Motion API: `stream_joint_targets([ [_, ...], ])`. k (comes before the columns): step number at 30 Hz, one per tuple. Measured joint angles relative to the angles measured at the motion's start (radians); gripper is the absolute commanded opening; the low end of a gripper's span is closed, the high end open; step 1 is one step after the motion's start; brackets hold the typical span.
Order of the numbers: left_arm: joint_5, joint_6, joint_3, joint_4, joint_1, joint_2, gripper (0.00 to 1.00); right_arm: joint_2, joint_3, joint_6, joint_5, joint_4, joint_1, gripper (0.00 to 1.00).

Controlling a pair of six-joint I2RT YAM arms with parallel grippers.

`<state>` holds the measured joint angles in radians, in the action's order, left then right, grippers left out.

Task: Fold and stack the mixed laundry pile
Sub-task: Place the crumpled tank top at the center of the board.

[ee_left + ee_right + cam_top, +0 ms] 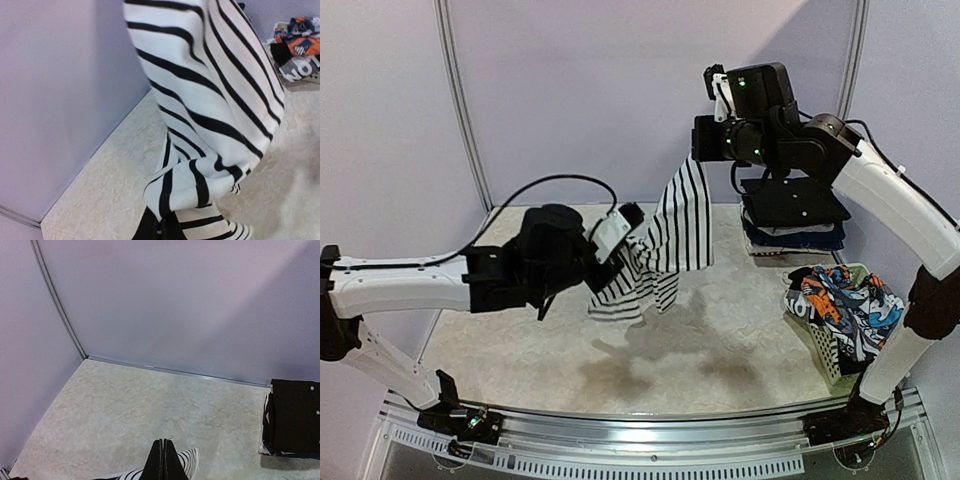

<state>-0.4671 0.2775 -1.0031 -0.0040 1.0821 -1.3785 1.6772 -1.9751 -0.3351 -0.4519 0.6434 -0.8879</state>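
A white garment with thin black stripes [680, 225] hangs in the air over the middle of the table. My right gripper [696, 150] is shut on its top corner, high near the back wall. Lower and to the left, my left gripper [630, 240] is shut on a bunched fold of the same striped garment [210, 90], whose hem dangles just above the tabletop. In the right wrist view the dark fingers [163, 462] are pressed together with striped cloth [189, 459] showing beneath them. An orange, blue, white and black print garment [845, 305] lies in the basket at the right.
A white lattice basket [825, 358] stands at the right edge of the table. A stack of folded dark clothes [792, 212] sits at the back right. Purple walls close in the back and both sides. The print garment [300, 35] shows beyond the striped cloth.
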Motion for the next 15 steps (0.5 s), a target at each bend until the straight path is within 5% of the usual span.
stream_joint_targets([
  [5,-0.010,-0.057,-0.165,-0.224,-0.023,0.069,0.00,0.011,0.016,-0.032,0.015,0.010,0.089,0.06],
  [7,0.039,-0.099,-0.197,-0.266,-0.077,0.046,0.04,0.023,0.079,-0.064,0.058,-0.012,0.152,0.31],
  [9,0.106,-0.139,-0.225,-0.296,-0.156,-0.022,0.29,0.058,0.152,-0.098,0.113,-0.043,0.213,0.62],
  [15,0.265,-0.274,-0.440,-0.384,-0.375,-0.506,0.80,0.378,0.130,-0.130,0.348,-0.044,0.353,0.87],
])
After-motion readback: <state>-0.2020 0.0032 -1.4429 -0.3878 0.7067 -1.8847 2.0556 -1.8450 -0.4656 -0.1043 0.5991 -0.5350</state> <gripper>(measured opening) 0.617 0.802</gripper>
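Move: Over the board's centre, the striped tank top hangs gripped by both hands. The spot it is meant for lies about 7 cm ahead of the left hand, 6 cm to its right and some 25 cm below; from the right hand it is 2 cm back, 8 cm left and about 42 cm below. From the right hand, the folded stack stands roughly 17 cm ahead and 30 cm right, the laundry basket some 16 cm back and 35 cm right, both well below. Flinging the tank top out over the board, both hands swing forward about 14 cm and plunge: the right some 25 cm down, veering a little right, the left after first lifting about 6 cm and easing left. Both tip their fingers down some 30 degrees and open them on the way down, letting go of the cloth above the board's centre. ##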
